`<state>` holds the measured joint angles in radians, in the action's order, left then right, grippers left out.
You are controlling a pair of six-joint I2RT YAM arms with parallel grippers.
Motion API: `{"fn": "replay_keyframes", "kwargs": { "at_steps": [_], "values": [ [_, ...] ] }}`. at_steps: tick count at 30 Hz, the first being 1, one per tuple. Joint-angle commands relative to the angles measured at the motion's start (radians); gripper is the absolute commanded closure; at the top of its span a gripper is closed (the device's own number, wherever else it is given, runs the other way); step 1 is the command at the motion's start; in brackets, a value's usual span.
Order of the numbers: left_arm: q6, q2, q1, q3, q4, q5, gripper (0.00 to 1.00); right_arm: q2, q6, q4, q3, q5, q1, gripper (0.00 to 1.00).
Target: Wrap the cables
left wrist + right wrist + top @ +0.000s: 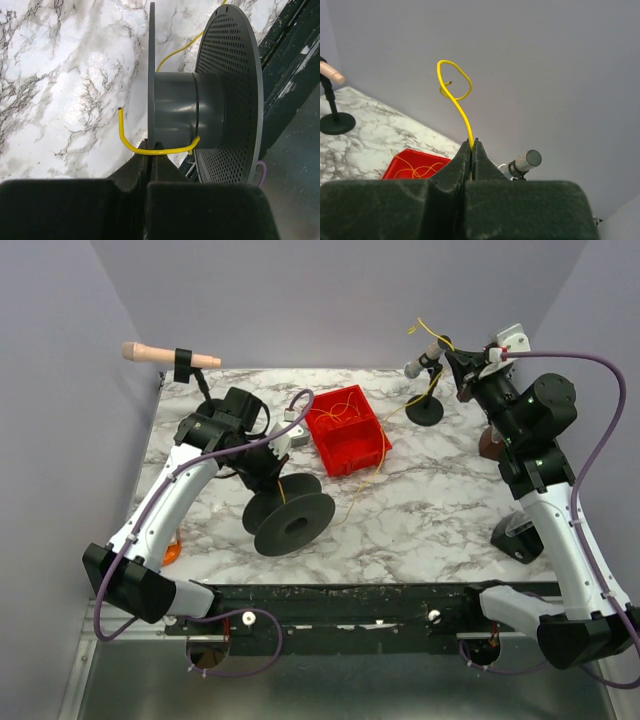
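Note:
A yellow cable (463, 114) stands up from my right gripper (471, 143), which is shut on it, and curls into a loop above the tips. In the top view this gripper (449, 348) is raised at the far right of the table. From there the cable (421, 329) runs down towards the black spool (295, 525). My left gripper (262, 478) is at the spool's left flange. Its jaws (151, 148) are shut, just below the grey hub (185, 107). A short hooked cable end (121, 127) lies across the closed tips; I cannot tell whether it is pinched.
A red bin (347, 430) holding more thin orange-yellow wires (417, 170) sits mid-table behind the spool. A grey cylinder on a black stand (423, 362) is beside the right gripper. A pink peg on a stand (165, 355) rises at the far left.

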<state>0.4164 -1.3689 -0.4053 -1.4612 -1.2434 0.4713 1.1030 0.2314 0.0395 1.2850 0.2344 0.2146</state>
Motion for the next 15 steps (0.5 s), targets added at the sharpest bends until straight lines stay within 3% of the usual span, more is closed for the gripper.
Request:
{"fn": "replay_keyframes", "kwargs": {
  "at_steps": [1, 11, 15],
  "values": [
    [-0.04, 0.007, -0.01, 0.001, 0.044, 0.033, 1.0, -0.009, -0.066, 0.098, 0.031, 0.112, -0.006, 0.99],
    [-0.073, 0.004, -0.07, -0.004, 0.062, 0.041, 1.0, 0.187, -0.291, 0.425, 0.226, 0.236, 0.032, 0.99],
    [-0.051, -0.006, -0.072, -0.022, 0.035, 0.101, 1.0, 0.245, -0.151, 0.511, 0.276, 0.267, 0.141, 0.99]
  ]
}}
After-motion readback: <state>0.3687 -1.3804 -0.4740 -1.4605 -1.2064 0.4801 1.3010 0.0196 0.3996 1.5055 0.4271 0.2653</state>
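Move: The right hand, high up with the yellow cable already pinched, has the grey spool roughly 36 cm to its left, 18 cm back and 30 cm below. The red bin stands about 18 cm ahead, 22 cm left and 43 cm below that hand; the microphone on its stand is some 21 cm ahead, 2 cm left and 21 cm below. The left hand already holds the spool, whose middle is about 4 cm back, 4 cm right and 6 cm below its fingertips. Still pinching the cable near its free end, the right hand lifts about 11 cm and swings some 6 cm left, tilting its fingers up and turning them roughly 20 degrees counter-clockwise. The left hand keeps hold of the spool by its flange and eases about 2 cm right. ##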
